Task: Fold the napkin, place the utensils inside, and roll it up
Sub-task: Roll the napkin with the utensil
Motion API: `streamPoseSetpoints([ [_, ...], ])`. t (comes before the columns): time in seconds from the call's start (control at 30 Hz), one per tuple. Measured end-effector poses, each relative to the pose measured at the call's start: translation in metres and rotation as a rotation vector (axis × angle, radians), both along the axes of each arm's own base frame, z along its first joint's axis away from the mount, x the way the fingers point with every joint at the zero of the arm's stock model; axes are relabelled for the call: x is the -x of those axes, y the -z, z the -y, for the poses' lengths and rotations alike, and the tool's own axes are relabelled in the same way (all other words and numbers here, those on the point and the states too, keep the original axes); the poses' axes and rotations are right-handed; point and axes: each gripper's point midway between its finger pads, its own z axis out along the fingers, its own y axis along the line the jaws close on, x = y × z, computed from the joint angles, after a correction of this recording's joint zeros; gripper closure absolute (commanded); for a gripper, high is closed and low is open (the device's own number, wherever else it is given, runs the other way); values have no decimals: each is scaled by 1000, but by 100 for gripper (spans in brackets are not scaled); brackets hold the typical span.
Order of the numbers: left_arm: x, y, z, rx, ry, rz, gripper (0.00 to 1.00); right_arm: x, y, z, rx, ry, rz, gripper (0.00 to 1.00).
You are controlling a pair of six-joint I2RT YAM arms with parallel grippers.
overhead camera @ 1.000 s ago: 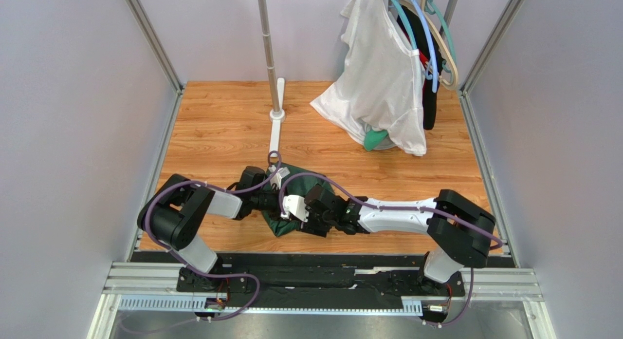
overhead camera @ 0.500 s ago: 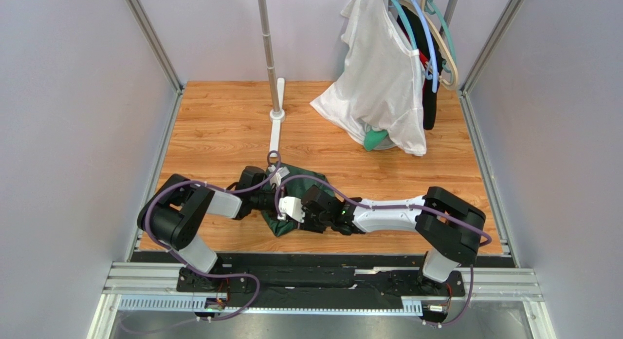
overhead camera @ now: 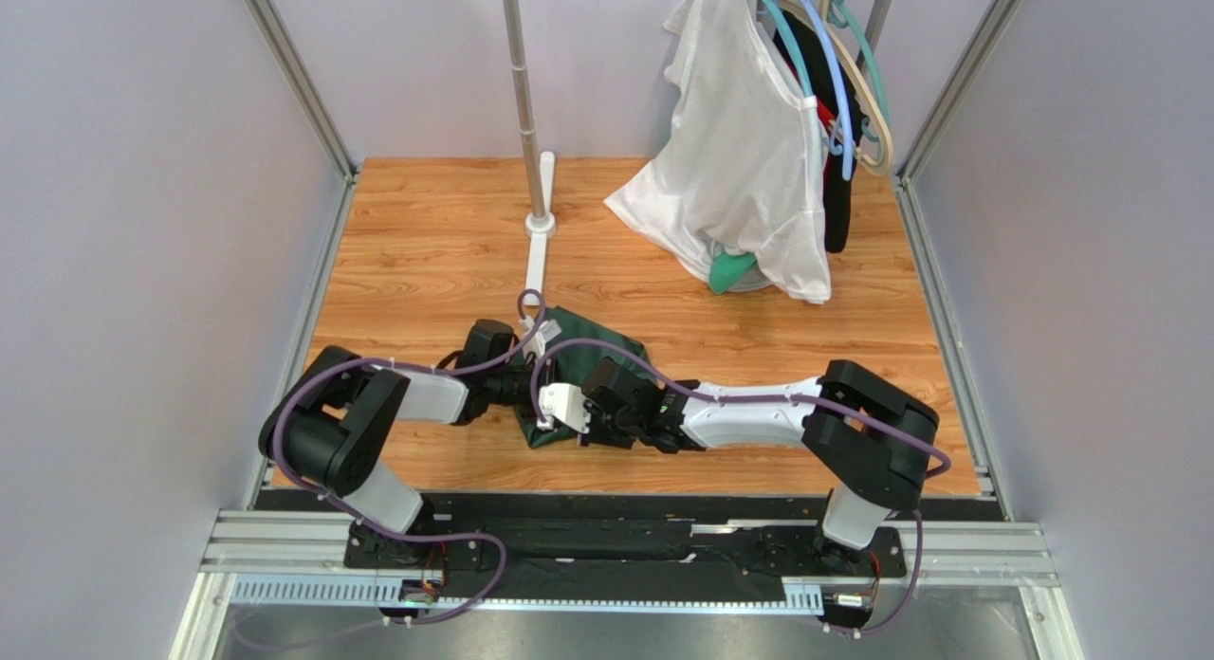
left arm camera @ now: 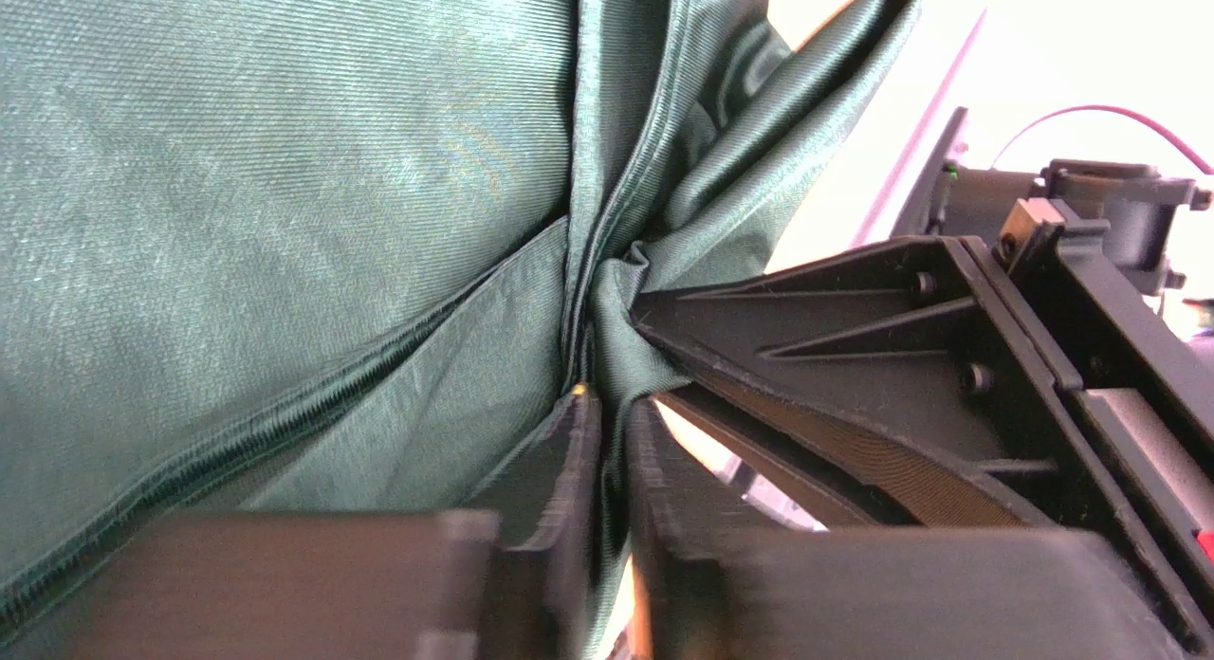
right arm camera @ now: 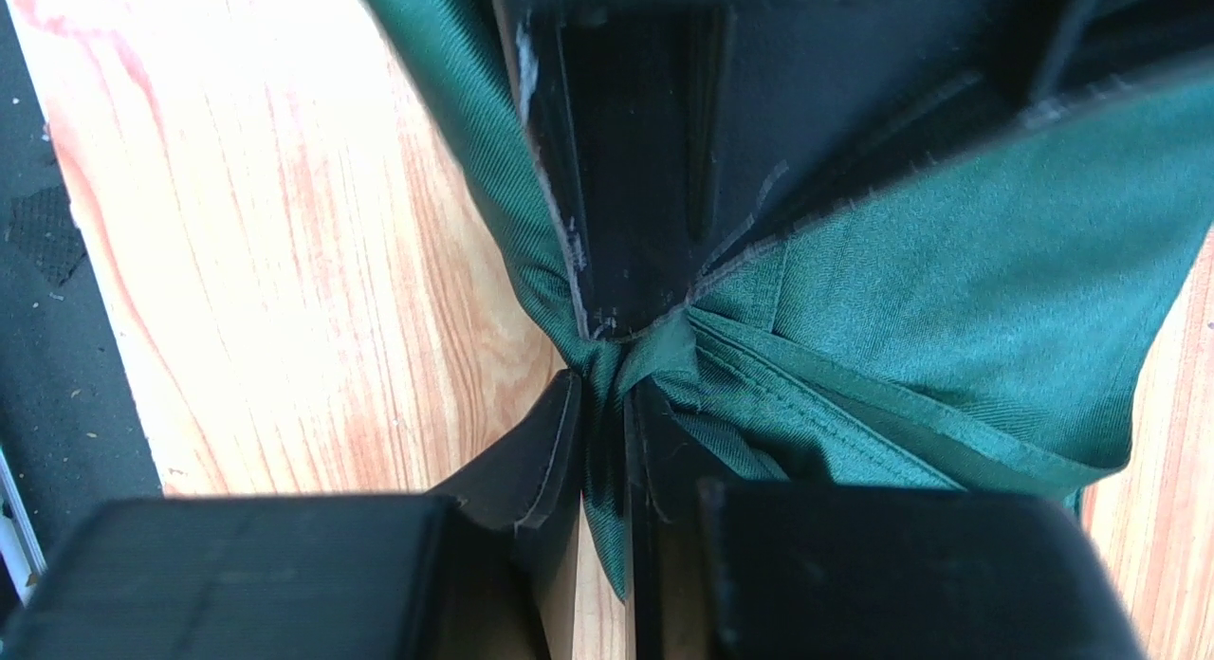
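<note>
The dark green napkin (overhead camera: 570,329) lies bunched on the wooden table (overhead camera: 413,248) between the two arms. In the left wrist view its folds (left arm camera: 285,191) fill much of the frame. My left gripper (left arm camera: 606,418) pinches a gathered ridge of the cloth, jaws nearly together. My right gripper (right arm camera: 606,404) is shut on the same bunched corner (right arm camera: 912,305) from the opposite side, tip to tip with the left fingers (right arm camera: 627,162). From above, both grippers meet at the cloth's near edge (overhead camera: 536,404). The utensils are out of view.
A clothes rack pole (overhead camera: 525,105) and its white base (overhead camera: 539,248) stand just behind the napkin. A white garment (overhead camera: 741,148) on hangers and a brighter green garment (overhead camera: 731,272) hang at the back right. Grey walls and metal rails close both sides.
My right gripper has closed onto the napkin and its arm has reached further left. The cloth is drawn into a narrower bunch. The left arm barely moved.
</note>
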Motion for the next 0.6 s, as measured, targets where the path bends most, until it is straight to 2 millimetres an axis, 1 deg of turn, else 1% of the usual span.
streamPoseSetpoints([
  [0.07, -2, -2, -2, -20, -12, 8, 55, -1, 0, -1, 2, 7, -6, 100],
  [0.1, -4, -4, -3, -30, -19, 19, 47, -2, 0, -1, 2, 13, -9, 100],
  [0.13, -6, -7, -4, -39, -26, 31, 43, -2, -1, -2, 2, 21, -15, 100],
  [0.2, -10, -14, -7, -54, -44, 65, 39, -3, 0, -3, 2, 39, -29, 100],
  [0.3, -16, -28, -13, -84, -84, 120, 38, -2, -1, -3, 4, 66, -51, 100],
  [0.37, -22, -35, -21, -123, -125, 171, 37, -3, -4, -6, -7, 72, -60, 100],
  [0.53, -29, -40, -42, -219, -225, 241, 36, 4, -10, -15, -28, 72, -96, 100],
  [0.57, -29, -40, -47, -236, -243, 248, 36, 5, -10, -15, -29, 77, -106, 100],
  [0.6, -29, -40, -50, -250, -257, 252, 36, 7, -8, -10, -16, 96, -122, 100],
])
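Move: The napkin roll runs crosswise near the table: its left end is still in the left fingers, its middle about 3 cm to their right and 1 cm nearer the base. From the left hand the napkin's flat part spreads some 5 cm ahead and 3 cm right, 2 cm lower; the table's front edge is about 12 cm back, straight behind. The right fingers already pinch the same roll, its middle practically at their tips. Up and away to its left, with some forward, the left hand opens its fingers wide and comes free of the napkin roll, rising about 4 cm and drawing back leftward some 5 cm, slowly at first, while the fingers tip downward and the hand turns about 15 degrees counter-clockwise. The right hand keeps its pinch on the roll, easing only about 1 cm left and up with a slight tilt. ##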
